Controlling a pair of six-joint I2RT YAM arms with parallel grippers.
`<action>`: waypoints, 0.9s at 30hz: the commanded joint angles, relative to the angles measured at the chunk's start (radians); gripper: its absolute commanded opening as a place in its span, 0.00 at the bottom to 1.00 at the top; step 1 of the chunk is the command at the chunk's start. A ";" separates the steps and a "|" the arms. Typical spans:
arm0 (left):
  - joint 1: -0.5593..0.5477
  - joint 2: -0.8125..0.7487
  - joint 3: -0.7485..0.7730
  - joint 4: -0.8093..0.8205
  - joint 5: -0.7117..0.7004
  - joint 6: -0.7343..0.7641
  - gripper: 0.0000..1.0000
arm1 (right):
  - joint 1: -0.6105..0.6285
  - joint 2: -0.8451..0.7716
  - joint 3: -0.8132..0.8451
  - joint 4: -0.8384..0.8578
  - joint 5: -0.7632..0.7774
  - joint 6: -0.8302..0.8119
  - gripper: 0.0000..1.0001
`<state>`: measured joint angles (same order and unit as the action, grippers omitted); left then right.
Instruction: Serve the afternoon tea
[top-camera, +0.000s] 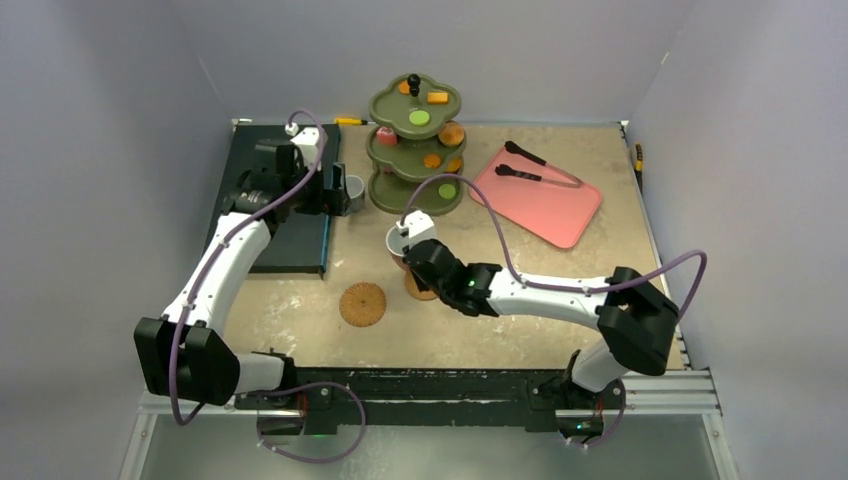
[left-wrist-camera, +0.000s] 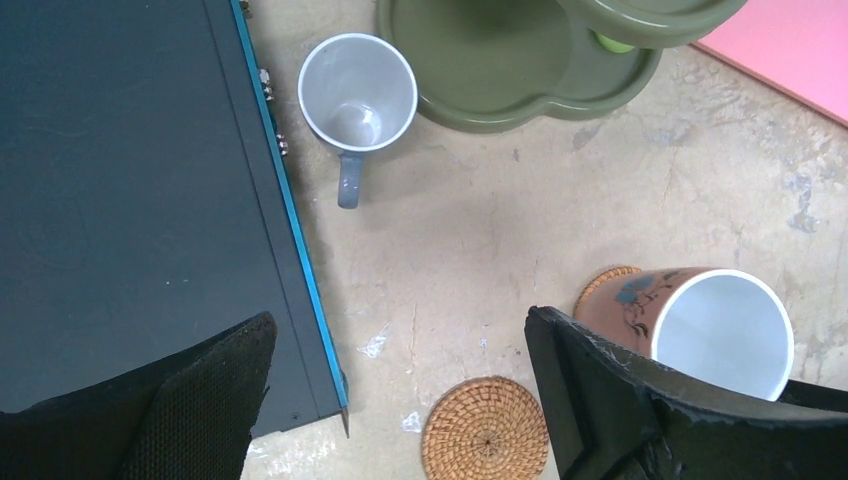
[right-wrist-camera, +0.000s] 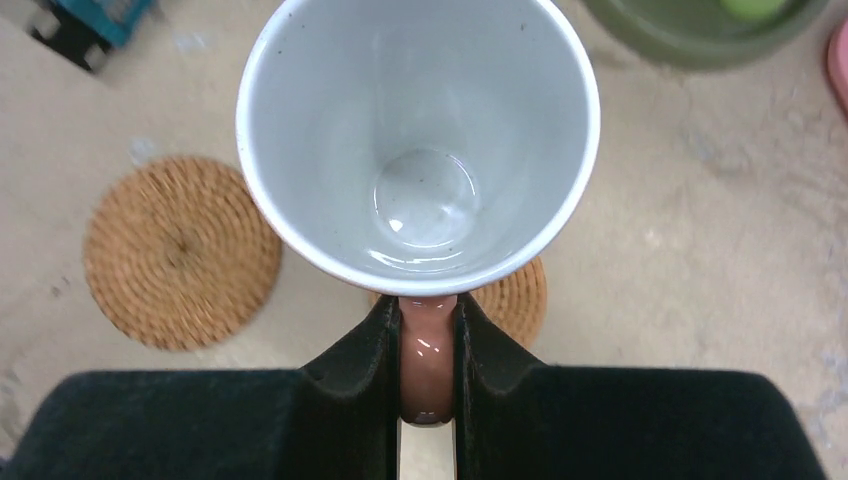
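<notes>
My right gripper (right-wrist-camera: 427, 310) is shut on the handle of the orange mug (right-wrist-camera: 420, 140), which is white inside and empty. The mug (top-camera: 404, 240) hangs upright over a wicker coaster (right-wrist-camera: 515, 300) at mid-table. The small grey mug (left-wrist-camera: 358, 92) stands upright and empty on the table, its handle towards my left gripper (left-wrist-camera: 400, 322). That gripper is open with nothing between its fingers, and stays apart from the mug. The toy sweets, among them a green round (top-camera: 418, 118) and orange pieces (top-camera: 437, 98), sit on the green three-tier stand (top-camera: 415, 190).
A second wicker coaster (top-camera: 362, 304) lies bare left of the orange mug. A dark board with a blue edge (left-wrist-camera: 120, 200) lies beside the grey mug on the left. A pink tray (top-camera: 555, 210) at the back right holds black tongs (top-camera: 535, 165).
</notes>
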<state>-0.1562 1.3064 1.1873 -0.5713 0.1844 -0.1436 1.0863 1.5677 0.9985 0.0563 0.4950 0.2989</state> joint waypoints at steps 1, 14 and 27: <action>0.010 0.014 0.042 0.004 0.023 0.028 0.95 | -0.003 -0.091 -0.077 0.017 -0.014 0.055 0.00; 0.014 0.022 0.042 -0.009 0.010 0.059 0.96 | -0.004 -0.120 -0.144 0.019 0.003 0.066 0.00; 0.014 0.104 0.053 0.075 -0.025 0.116 0.95 | -0.004 -0.146 -0.253 0.094 0.036 0.109 0.50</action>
<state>-0.1505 1.3697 1.1877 -0.5713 0.1741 -0.0765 1.0859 1.4727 0.7643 0.0937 0.4831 0.3870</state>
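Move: My right hand holds the brown mug by its handle. The bare coaster it goes to is about 2 cm ahead, 1 cm to the right and 10 cm below; the other coaster lies some 11 cm to that hand's left and 3 cm back. My open left hand has the grey cup about 12 cm ahead, 4 cm right and 13 cm down, with the stand's bottom tier roughly 13 cm right of the cup and 3 cm farther out. I lower the brown mug onto the coaster with my right hand, about 5 cm down while also going some 4 cm right and 3 cm back, quickly at first and then easing in. Right at the end those fingers open and release the handle, which they still straddle. My left hand, kept wide open, sinks about 2 cm towards the grey cup. ##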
